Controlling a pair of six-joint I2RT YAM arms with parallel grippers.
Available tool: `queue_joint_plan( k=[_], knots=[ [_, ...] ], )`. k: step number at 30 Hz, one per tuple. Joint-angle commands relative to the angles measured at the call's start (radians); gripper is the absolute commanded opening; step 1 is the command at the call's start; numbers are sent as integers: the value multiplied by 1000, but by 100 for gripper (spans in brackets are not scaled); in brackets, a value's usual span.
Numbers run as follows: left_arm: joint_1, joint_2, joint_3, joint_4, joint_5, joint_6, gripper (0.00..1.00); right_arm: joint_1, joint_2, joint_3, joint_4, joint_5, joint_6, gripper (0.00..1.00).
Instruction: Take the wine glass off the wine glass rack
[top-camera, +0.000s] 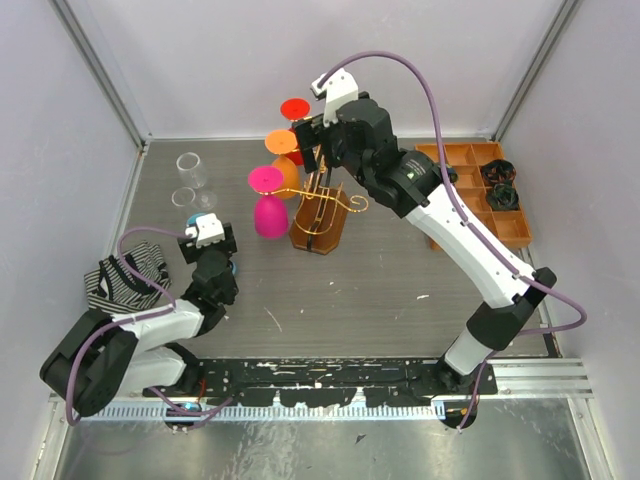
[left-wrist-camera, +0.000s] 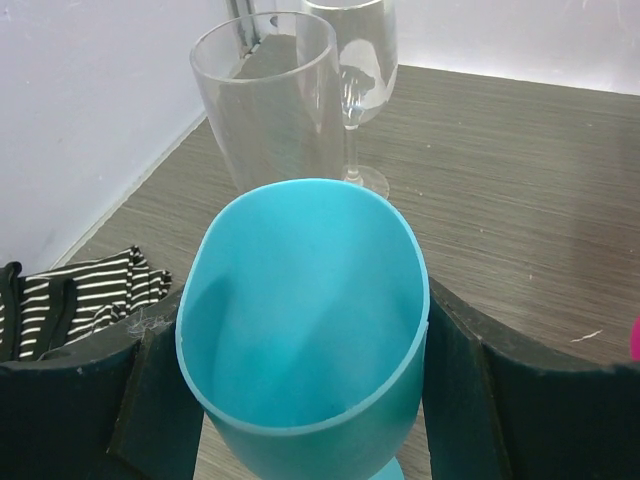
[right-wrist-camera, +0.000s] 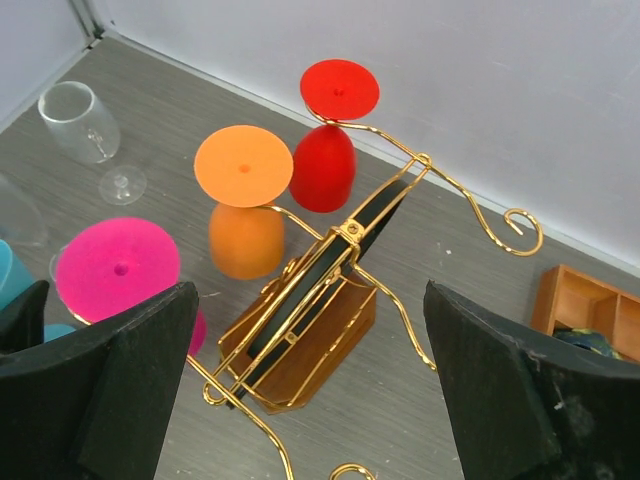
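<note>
The gold wire wine glass rack (top-camera: 322, 212) (right-wrist-camera: 300, 345) stands on its brown wooden base at mid-table. Three wine glasses hang upside down from its left arms: pink (top-camera: 268, 205) (right-wrist-camera: 118, 268), orange (top-camera: 284, 160) (right-wrist-camera: 243, 200) and red (top-camera: 295, 112) (right-wrist-camera: 325, 150). My right gripper (top-camera: 312, 140) (right-wrist-camera: 310, 300) hovers above the rack, open, with nothing between its fingers. At the left, my left gripper (top-camera: 203, 232) (left-wrist-camera: 300, 400) is shut on the bowl of an upright teal wine glass (left-wrist-camera: 300, 320), with a pad pressed against each side.
Two clear wine glasses (left-wrist-camera: 355, 70) (right-wrist-camera: 85, 125) stand at the back left. A striped cloth (top-camera: 130, 275) (left-wrist-camera: 90, 295) lies near the left wall. An orange-brown compartment tray (top-camera: 480, 195) (right-wrist-camera: 590, 305) sits at the right.
</note>
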Motion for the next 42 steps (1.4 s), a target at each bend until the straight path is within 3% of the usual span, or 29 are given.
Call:
queue_joint_plan(
  k=[1, 19, 33, 42],
  knots=[
    [-3, 7, 19, 64, -50, -9, 67, -9, -29, 7, 37, -34, 40, 100],
    [-6, -26, 60, -91, -70, -51, 85, -28, -54, -33, 63, -64, 28, 100],
    [-5, -31, 76, -141, -78, -68, 87, -32, -52, -30, 64, -72, 14, 100],
    [-6, -46, 83, -193, -81, -101, 98, -33, -52, -31, 67, -70, 0, 100]
  ],
)
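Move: The blue wine glass is already between the left fingers, held by the bowl, upright, with its middle about 4 cm below the hand. One clear wine glass stands about 7 cm ahead and 4 cm left of this hand, another 15 cm ahead and 4 cm left. The magenta glass hangs 14 cm right and 5 cm ahead. From the right hand, the blue glass lies about 28 cm left, 6 cm back and 28 cm below. Keep the left gripper almost in place around the blue wine glass and open its fingers to nearly full width, easing their squeeze off the bowl. Let the hand settle only about half a centimetre down as you do, the fingertips tipping some 5 degrees downward; don't draw away from the bowl yet. ##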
